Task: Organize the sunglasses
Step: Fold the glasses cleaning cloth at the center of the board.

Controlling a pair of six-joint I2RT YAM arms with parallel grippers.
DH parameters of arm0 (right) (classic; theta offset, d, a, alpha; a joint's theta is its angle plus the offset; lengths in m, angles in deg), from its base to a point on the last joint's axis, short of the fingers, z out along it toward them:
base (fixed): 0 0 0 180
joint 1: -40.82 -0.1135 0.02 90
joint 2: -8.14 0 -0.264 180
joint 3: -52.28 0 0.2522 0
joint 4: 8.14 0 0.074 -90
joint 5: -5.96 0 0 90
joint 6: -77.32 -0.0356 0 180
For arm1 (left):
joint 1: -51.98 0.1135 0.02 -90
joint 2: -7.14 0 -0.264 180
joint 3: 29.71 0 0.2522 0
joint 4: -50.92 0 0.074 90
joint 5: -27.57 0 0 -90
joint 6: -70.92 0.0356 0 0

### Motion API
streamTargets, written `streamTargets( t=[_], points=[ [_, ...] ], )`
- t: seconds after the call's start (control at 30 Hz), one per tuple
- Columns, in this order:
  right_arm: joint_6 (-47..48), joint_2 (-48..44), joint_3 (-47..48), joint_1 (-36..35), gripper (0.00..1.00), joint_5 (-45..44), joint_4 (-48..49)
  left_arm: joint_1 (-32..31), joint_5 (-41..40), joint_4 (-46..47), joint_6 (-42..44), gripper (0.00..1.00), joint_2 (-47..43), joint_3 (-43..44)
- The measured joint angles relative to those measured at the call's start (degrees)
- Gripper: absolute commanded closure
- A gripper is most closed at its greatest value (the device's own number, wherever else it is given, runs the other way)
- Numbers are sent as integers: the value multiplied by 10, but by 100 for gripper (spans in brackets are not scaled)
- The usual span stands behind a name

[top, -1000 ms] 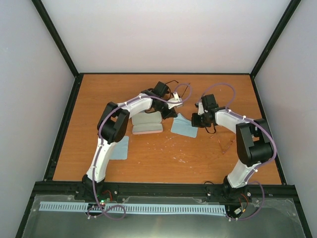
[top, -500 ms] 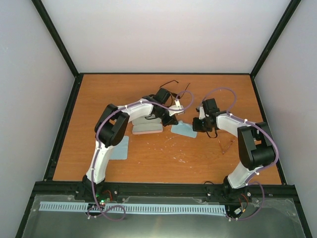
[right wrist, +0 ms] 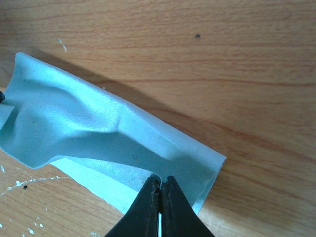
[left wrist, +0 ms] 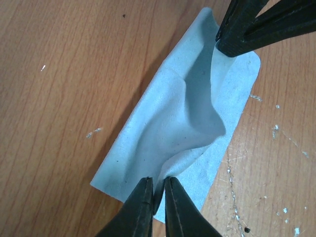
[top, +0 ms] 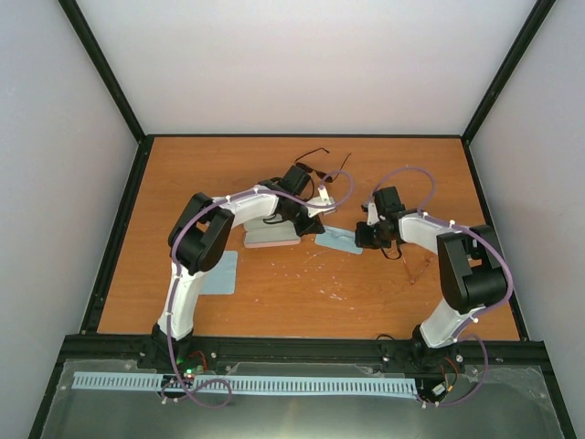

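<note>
A light-blue cloth (top: 336, 241) lies folded over on the table between my two grippers. The left gripper (top: 320, 224) pinches one end of its fold (left wrist: 182, 123), jaws only a sliver apart (left wrist: 158, 180). At the opposite end the right gripper (top: 362, 236) is shut on the folded edge (right wrist: 98, 128), tips together (right wrist: 160, 178); its black fingers (left wrist: 247, 29) also show in the left wrist view. The thin black sunglasses (top: 313, 151) lie at the back behind the left arm. Just right of the right wrist lie the pale reddish sunglasses (top: 419, 265).
A blue-grey case stacked with a pink case (top: 272, 234) lies under the left forearm, left of the cloth. A second light-blue cloth (top: 220, 273) lies flat near the left arm's base. Black rails (top: 119, 229) border the wooden table.
Both grippers came toward the front edge, folding the cloth narrower onto the table. The left wrist moved back toward its arm's base, uncovering more of the black sunglasses behind it. The left jaws have parted a sliver.
</note>
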Motion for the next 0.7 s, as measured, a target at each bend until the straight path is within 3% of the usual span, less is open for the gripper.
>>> streamTargets(
  t=[0.4, 0.7],
  points=[
    [0, 9, -9, 0, 96, 10, 9, -2, -1, 4, -1, 79, 0, -4],
    [0, 10, -10, -2, 91, 17, 17, -2, -14, 4, 6, 60, -26, -45]
  ],
)
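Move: My left fingers have brought the raised edge of the glasses cleaning cloth over its lower half; the cloth's middle is about 5 cm to their right, 2 cm back and 2 cm below. From my right fingers, pinching the other end, it lies some 6 cm left, 1 cm ahead and a little below. The open glasses case is roughly 14 cm left of my left hand and 1 cm ahead; the sunglasses are about 18 cm straight ahead of it. I let go of the cloth with my left hand, parting the nearly shut fingers to about a third open, at first almost in place, then easing them back and to the left by some 1.5 cm, off the cloth's end. My right hand keeps its pinch at the other end and sinks slightly, under 1 cm, with its fingers still nearly shut. ##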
